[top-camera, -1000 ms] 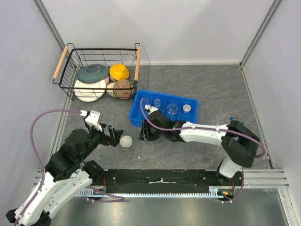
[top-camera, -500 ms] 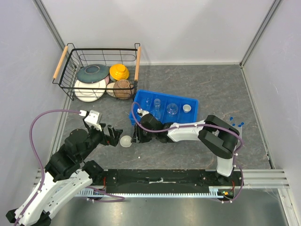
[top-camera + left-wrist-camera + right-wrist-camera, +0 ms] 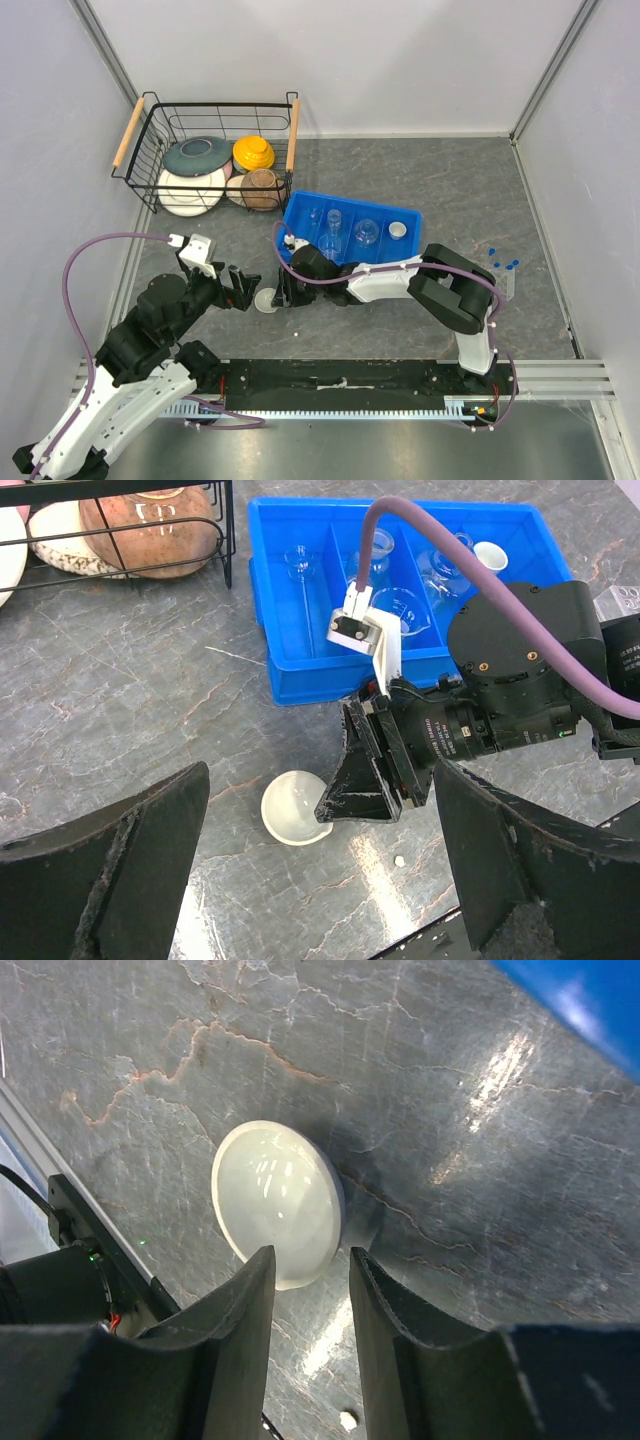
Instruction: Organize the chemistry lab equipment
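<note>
A round white shallow dish lies on the grey table between my two grippers; it also shows in the left wrist view and the right wrist view. My right gripper has reached in from the right, low over the table. Its jaws stand partly open with the tips at the dish's near edge and bare table between them. My left gripper hangs wide open just left of the dish, holding nothing. The blue tray holds a small beaker, a flask and a little white cup.
A wire basket with coloured bowls and plates stands at the back left. Small blue pieces lie at the right near the wall. A white crumb sits on the table in front of the dish. A metal rail runs along the near edge.
My right arm has swung left from the blue tray's front edge until its gripper reached the dish. The left arm and the dish have stayed put.
</note>
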Robot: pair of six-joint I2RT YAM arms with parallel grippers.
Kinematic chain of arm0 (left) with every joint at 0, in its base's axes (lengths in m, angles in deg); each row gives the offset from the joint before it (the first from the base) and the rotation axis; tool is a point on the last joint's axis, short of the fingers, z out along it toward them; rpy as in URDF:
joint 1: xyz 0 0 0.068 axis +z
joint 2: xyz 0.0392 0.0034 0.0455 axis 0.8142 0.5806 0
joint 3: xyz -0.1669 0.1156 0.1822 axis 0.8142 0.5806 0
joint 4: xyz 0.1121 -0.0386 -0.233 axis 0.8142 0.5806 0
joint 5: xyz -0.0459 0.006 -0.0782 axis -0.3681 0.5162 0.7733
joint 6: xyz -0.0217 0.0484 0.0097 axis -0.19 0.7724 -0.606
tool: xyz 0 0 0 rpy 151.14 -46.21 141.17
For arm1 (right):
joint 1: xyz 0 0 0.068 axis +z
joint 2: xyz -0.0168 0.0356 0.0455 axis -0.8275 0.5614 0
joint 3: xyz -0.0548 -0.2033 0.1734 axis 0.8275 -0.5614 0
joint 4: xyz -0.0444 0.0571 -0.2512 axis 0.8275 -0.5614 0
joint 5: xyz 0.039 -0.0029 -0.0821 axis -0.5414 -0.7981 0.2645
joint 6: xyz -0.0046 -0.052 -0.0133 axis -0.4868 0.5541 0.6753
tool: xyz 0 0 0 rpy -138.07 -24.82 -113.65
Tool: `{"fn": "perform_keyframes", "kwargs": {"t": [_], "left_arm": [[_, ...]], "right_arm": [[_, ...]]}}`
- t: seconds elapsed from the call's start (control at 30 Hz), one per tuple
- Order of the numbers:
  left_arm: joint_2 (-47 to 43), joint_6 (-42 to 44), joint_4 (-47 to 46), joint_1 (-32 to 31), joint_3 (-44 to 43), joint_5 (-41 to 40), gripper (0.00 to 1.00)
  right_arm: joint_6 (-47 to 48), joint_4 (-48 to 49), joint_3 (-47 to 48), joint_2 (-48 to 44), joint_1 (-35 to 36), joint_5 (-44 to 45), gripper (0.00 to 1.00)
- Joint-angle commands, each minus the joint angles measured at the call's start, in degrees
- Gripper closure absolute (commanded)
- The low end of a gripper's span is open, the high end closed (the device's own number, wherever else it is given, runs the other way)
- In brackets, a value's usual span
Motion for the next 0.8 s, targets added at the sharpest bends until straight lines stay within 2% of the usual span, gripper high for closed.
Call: {"fn": "perform_keyframes", "kwargs": {"t": [0.0,0.07,0.1,0.13,0.2,0.23,0.43,0.6,0.77], "left_arm": [[-0.5,1.1,-1.3,-0.2,-0.1,-0.7,0.0],[-0.5,1.1,-1.3,-0.2,-0.1,-0.7,0.0],[-0.5,1.1,-1.3,-0.2,-0.1,-0.8,0.0],[-0.5,1.1,-1.3,-0.2,-0.1,-0.8,0.0],[-0.4,1.0,-1.3,-0.2,-0.1,-1.1,0.0],[-0.4,1.0,-1.3,-0.2,-0.1,-1.0,0.0],[-0.7,1.0,-1.3,-0.2,-0.1,-1.1,0.0],[-0.5,1.0,-1.3,-0.2,-0.1,-1.0,0.0],[-0.5,1.0,-1.3,-0.3,-0.1,-0.9,0.0]], "right_arm": [[0.2,1.7,2.1,0.9,0.2,1.0,0.57],[0.3,1.7,2.1,1.1,0.2,1.2,0.63],[0.5,1.7,2.2,1.3,0.2,1.4,0.69],[0.4,1.6,2.1,1.3,0.3,1.5,0.84],[0.6,1.3,2.5,1.4,0.3,2.0,0.97],[0.9,0.5,2.7,1.4,0.2,2.4,1.0],[4.0,-3.1,3.3,-2.0,1.0,5.7,1.0],[6.3,-8.3,3.9,-8.7,1.6,8.5,1.0],[9.2,-19.0,4.3,-17.9,1.6,10.2,1.0]]}}
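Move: The white dish lies right at the right gripper's tips, its near rim already between the open fingers and its middle about 3 cm left, 1 cm back and 1 cm lower. The blue box is centred roughly 17 cm ahead and 16 cm right of that gripper. A small white bit lies some 7 cm back and 4 cm right of it, at table level. From the left gripper, the dish is about 21 cm below, 3 cm right and 1 cm ahead. Shut the right gripper's part-open fingers on the rim of the white dish to pinch it, settling slightly lower as they close. Keep that pinch and raise the hand about 5 cm, gathering speed, while drawing it some 2 cm to the right, fingertips still angled left and down. ##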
